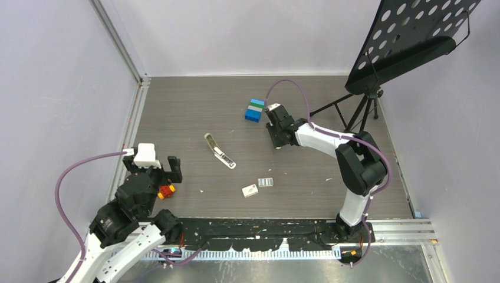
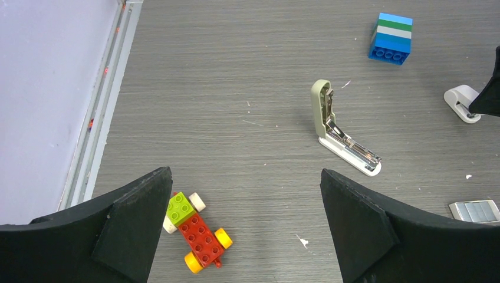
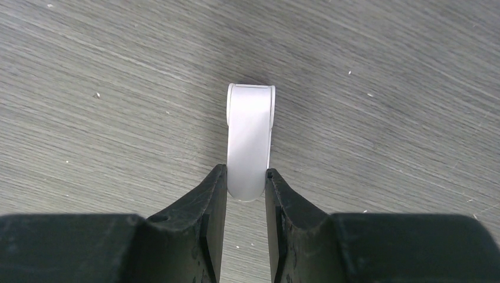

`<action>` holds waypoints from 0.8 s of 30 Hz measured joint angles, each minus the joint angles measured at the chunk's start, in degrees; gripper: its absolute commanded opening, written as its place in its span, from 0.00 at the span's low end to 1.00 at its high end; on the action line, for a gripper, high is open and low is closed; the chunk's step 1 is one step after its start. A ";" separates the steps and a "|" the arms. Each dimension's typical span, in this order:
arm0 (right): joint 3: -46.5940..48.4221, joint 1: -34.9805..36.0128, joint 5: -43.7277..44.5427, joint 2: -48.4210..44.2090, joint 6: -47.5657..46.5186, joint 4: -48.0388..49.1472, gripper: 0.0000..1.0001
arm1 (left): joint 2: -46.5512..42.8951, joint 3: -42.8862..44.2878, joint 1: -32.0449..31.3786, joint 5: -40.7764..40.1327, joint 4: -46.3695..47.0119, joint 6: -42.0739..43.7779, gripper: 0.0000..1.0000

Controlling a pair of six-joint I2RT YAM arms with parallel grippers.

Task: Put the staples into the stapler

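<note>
The stapler [image 1: 219,150] lies swung open in the middle of the table. Its olive top and white base with a silver channel [image 2: 345,141] form a V. The staples box [image 1: 250,190], white with a red mark, lies nearer the front, with its silvery insert [image 1: 265,183] [image 2: 474,210] beside it. My right gripper [image 1: 276,141] [image 3: 245,174] is shut on the rounded end of a stubby white object [image 3: 250,132] [image 2: 461,101], low at the table to the right of the stapler. My left gripper [image 1: 154,173] [image 2: 244,177] stands wide open at the front left, holding nothing.
A red, green and yellow toy brick car [image 2: 191,230] [image 1: 167,191] lies just under my left fingers. A stack of blue bricks [image 1: 255,110] [image 2: 391,38] stands behind the right gripper. A black music stand [image 1: 407,41] rises at the back right. A metal rail [image 1: 132,124] edges the table's left side.
</note>
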 measured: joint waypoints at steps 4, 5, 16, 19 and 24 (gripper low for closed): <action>-0.52 -0.13 -0.50 0.63 -0.22 0.07 0.38 | 0.00 -0.02 0.00 0.00 0.00 0.00 1.00; -0.57 -0.13 -0.50 0.63 -0.22 0.17 0.41 | 0.00 -0.02 0.00 0.02 0.00 0.02 1.00; -2.58 -0.07 -1.46 -3.08 1.64 -2.03 0.67 | 0.00 -0.11 0.00 0.44 0.02 0.13 1.00; -3.43 0.74 -1.44 -6.49 3.13 -2.60 0.68 | -0.15 -0.20 0.00 0.63 0.04 0.13 1.00; -6.45 5.38 -1.38 -12.57 6.58 -2.56 0.68 | -0.87 -0.33 0.00 0.81 0.07 0.15 1.00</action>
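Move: The small white stapler is still pinched in the right hand, its middle about 1 cm ahead of and 1 cm below the hand point; the bare table spot it goes to lies just beneath, some 2 cm down. Counted from this hand, the open stapler is about 19 cm left and 4 cm back, the blue brick stack 7 cm left and 10 cm ahead, the staple strips 3 cm left and 15 cm back. From the left hand, the small white stapler lies roughly 19 cm ahead, 34 cm right and 22 cm down. The right fingers let go of the small white stapler: the hand first sinks about 1 cm to set it on the table, then the fingers spread to around twice their gap. The hand then draws off it, back some 5 cm and up nearly 5 cm from its lowest point, swinging about 2 cm left near the end, with a slight roll. ##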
